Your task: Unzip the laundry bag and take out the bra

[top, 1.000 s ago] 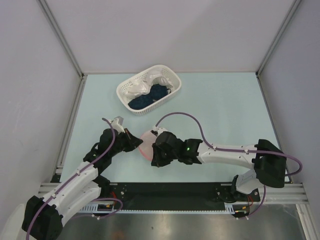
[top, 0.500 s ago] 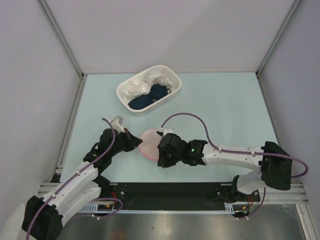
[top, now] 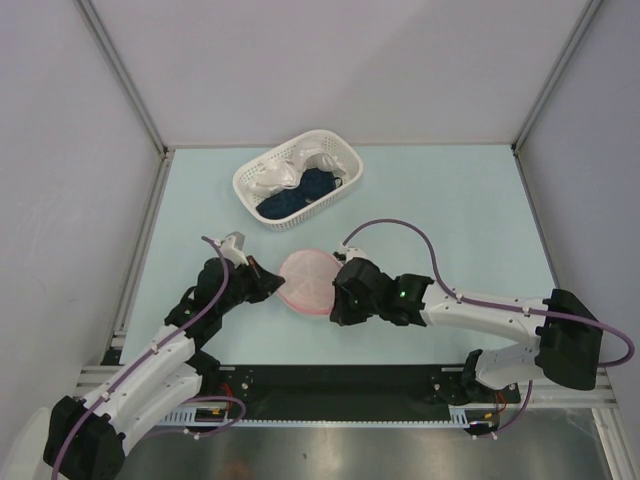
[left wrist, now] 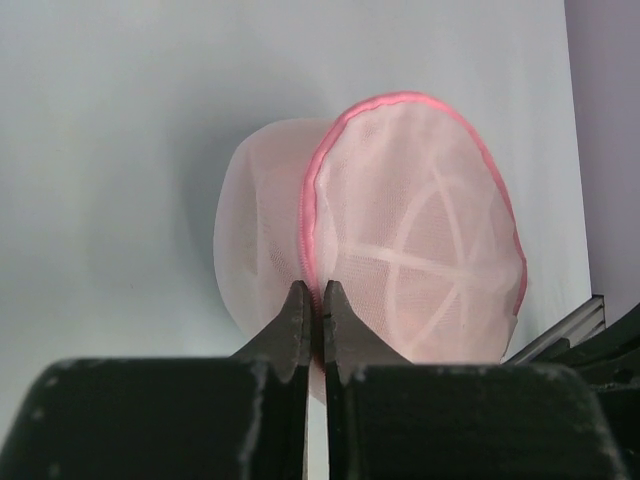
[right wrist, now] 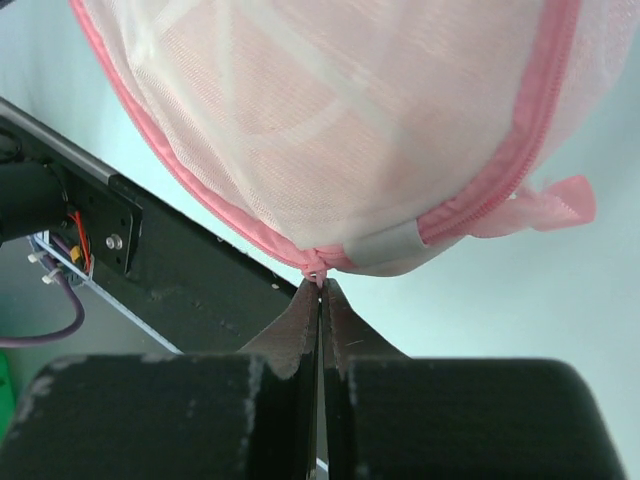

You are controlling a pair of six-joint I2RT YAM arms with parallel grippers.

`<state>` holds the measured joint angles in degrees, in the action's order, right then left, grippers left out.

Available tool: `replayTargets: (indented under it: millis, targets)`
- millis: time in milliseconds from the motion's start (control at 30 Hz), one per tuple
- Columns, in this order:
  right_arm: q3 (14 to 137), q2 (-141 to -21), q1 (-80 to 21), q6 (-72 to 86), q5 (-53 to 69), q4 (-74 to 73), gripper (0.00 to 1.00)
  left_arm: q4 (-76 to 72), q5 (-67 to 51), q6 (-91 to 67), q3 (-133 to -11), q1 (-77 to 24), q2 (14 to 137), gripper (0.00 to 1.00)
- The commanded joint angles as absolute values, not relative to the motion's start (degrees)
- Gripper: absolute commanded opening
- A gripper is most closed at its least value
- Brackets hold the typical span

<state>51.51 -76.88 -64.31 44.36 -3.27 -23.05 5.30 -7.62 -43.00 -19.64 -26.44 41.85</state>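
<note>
The laundry bag (top: 308, 282), a round white-mesh pouch with pink zip edging, is held between both grippers near the table's front. My left gripper (top: 273, 284) is shut on the pink zip edge (left wrist: 308, 262) at the bag's left side; its tips (left wrist: 313, 300) pinch the seam between the two halves (left wrist: 400, 240). My right gripper (top: 339, 291) is shut on the pink zip edge (right wrist: 318, 272) at the bag's right side, under the mesh dome (right wrist: 330, 120). The bra is hidden; only a pinkish tint shows through the mesh.
A white lattice basket (top: 351, 170) stands at the back centre with a white cloth (top: 278, 176) and a dark blue cloth (top: 300, 197) in it. A pink fabric tab (right wrist: 545, 208) hangs off the bag. The black front rail (top: 340, 378) runs along the table's front edge.
The right gripper has moved to the right, still shut at the bag's rim. The bag's round face has come out from under it and shows more fully. The left gripper has barely moved.
</note>
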Motion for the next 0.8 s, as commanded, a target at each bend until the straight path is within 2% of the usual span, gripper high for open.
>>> replayTargets:
  millis: [0, 67, 100, 200, 333, 433, 533, 567, 667, 767]
  targets:
    - [51.0, -74.8, -62.3, 43.0, -6.9, -25.8, 0.00, 5.9, -6.5, -40.9, -21.7, -26.1, 40.7, 0.08]
    - [51.3, -74.7, -61.4, 42.1, -7.2, -26.0, 0.00, 6.0, -6.5, -40.9, -21.9, -26.1, 40.7, 0.24]
    - [51.4, -74.6, -61.0, 41.8, -7.5, -26.3, 0.00, 6.2, -6.4, -41.0, -22.0, -26.0, 40.7, 0.41]
    - [51.9, -74.3, -59.5, 40.3, -8.5, -27.2, 0.00, 6.6, -6.6, -41.0, -22.3, -26.1, 40.6, 0.62]
    - [54.0, -73.9, -57.8, 37.4, -10.6, -29.2, 0.00, 7.9, -5.9, -40.6, -23.0, -26.0, 39.6, 0.66]
    - [55.8, -74.2, -56.4, 36.1, -12.0, -30.8, 0.06, 9.0, -5.4, -40.3, -23.5, -25.9, 38.9, 0.66]
    - [57.0, -74.0, -55.5, 35.0, -12.8, -32.1, 0.20, 9.8, -4.8, -39.9, -23.6, -25.8, 37.9, 0.66]
    - [57.8, -73.9, -55.4, 34.9, -13.0, -33.0, 0.38, 10.1, -4.5, -39.7, -23.6, -25.6, 37.5, 0.67]
    - [59.7, -73.0, -55.5, 35.0, -14.2, -35.9, 0.57, 12.4, -3.3, -38.2, -24.3, -24.9, 37.4, 0.68]
    - [62.8, -71.0, -57.0, 35.0, -17.0, -39.0, 0.65, 15.7, -2.0, -35.5, -26.4, -22.8, 37.8, 0.69]
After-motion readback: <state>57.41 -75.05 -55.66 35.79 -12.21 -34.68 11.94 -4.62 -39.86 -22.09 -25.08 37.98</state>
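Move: The left fingers already pinch the laundry bag's pink rim, its middle some 8 cm to their right, 2 cm back and 5 cm lower. The right hand holds the zip pull; the bag's middle is about 6 cm ahead, 5 cm left and 5 cm below, with the pink tab roughly 8 cm ahead and 1 cm right. The white basket lies around 30 cm ahead of the left hand and 4 cm right, 8 cm lower. Left fingers let go of the rim; the right draws the zip pull about 8 cm forward-right, then opens. ##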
